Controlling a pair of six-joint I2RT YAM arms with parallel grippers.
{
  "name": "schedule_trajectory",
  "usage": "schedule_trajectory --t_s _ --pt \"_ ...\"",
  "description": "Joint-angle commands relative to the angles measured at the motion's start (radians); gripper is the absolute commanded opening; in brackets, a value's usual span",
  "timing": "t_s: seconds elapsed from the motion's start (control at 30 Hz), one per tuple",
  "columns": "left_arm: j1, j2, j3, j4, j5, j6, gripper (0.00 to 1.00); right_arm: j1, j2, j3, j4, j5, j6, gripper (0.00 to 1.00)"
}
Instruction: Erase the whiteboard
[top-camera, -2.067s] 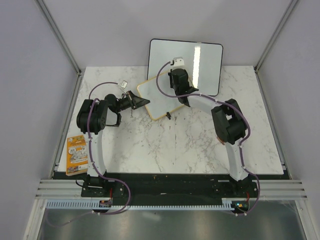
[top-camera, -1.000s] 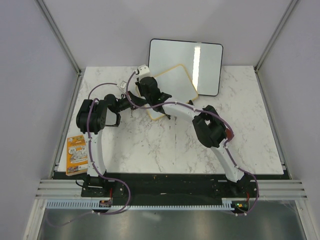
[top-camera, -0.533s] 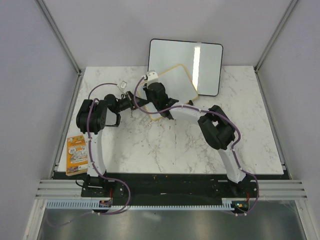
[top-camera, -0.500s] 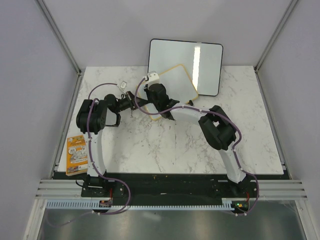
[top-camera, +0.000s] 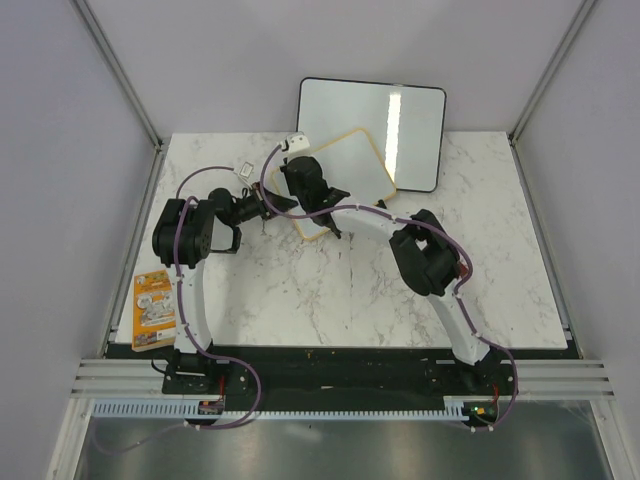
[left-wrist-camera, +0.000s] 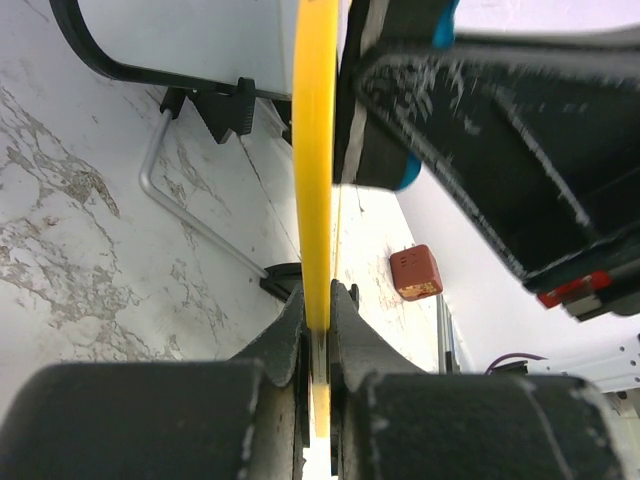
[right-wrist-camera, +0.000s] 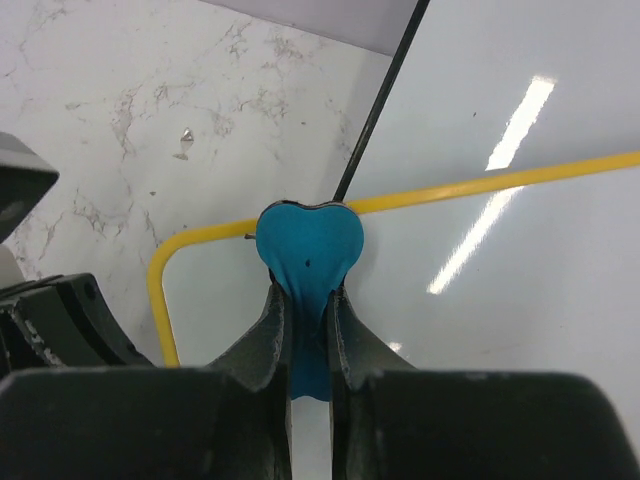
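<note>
The whiteboard (top-camera: 355, 170), small and yellow-framed, stands tilted at the back of the table. My left gripper (top-camera: 281, 203) is shut on its left frame edge; in the left wrist view the yellow edge (left-wrist-camera: 314, 150) runs up from between the fingers of the left gripper (left-wrist-camera: 318, 300). My right gripper (top-camera: 308, 190) hangs over the board's left part. In the right wrist view the right gripper (right-wrist-camera: 307, 292) is shut on a blue heart-shaped eraser (right-wrist-camera: 310, 245), pressed on the white surface beside the frame's rounded corner (right-wrist-camera: 160, 275).
A larger black-framed white board (top-camera: 410, 110) leans at the back, right behind the small one. An orange box (top-camera: 152, 310) lies at the table's left edge. A small red-brown block (left-wrist-camera: 415, 272) sits on the marble.
My right gripper swept the blue eraser from the board's right part to its left, went back a little, and now sits left again. The left gripper kept its hold on the frame.
</note>
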Motion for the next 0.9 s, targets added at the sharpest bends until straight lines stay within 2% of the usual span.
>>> schedule_trajectory --t_s 0.0,0.13,0.4,0.5,0.63,0.87 --pt "-0.030 0.015 -0.009 0.332 0.084 0.027 0.02 -0.027 0.085 0.098 -0.065 0.039 -0.009 0.00" --pt "-0.029 0.016 -0.009 0.332 0.084 0.027 0.02 -0.044 0.060 0.063 -0.071 0.041 -0.006 0.00" --pt "-0.030 0.016 -0.008 0.334 0.086 0.026 0.02 -0.047 -0.065 -0.222 -0.069 0.047 0.031 0.00" --pt "-0.029 0.018 -0.006 0.332 0.084 0.024 0.02 -0.052 -0.092 -0.282 -0.146 0.062 0.086 0.00" --pt "-0.030 0.016 -0.008 0.332 0.084 0.024 0.02 -0.072 -0.148 -0.419 -0.146 0.083 0.149 0.00" --pt "-0.030 0.019 -0.004 0.332 0.084 0.023 0.02 -0.141 -0.219 -0.558 -0.168 0.042 0.249 0.00"
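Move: The right hand holds the blue eraser near the whiteboard's upper left corner; the middle of the yellow-rimmed board lies about 10 cm to its right, 4 cm back and 5 cm lower down the slope. The right-hand black clip on the board's near edge is some 22 cm right, 8 cm back and 11 cm below. From the left hand, pinching the left edge, the board's middle is roughly 10 cm right, 4 cm ahead and 1 cm above. After edging barely 1 cm farther forward and up, the right hand turns back and sweeps the held eraser to the right, back and down along the slanted face, ending about 9 cm to the right and some 4 cm back and lower, near the whiteboard's middle, the pad still against it. On the way the wrist tips down and turns clockwise by about 10 degrees each, fingers keeping their grip, while the left hand stays put and keeps the board's left edge pinched to steady it. ##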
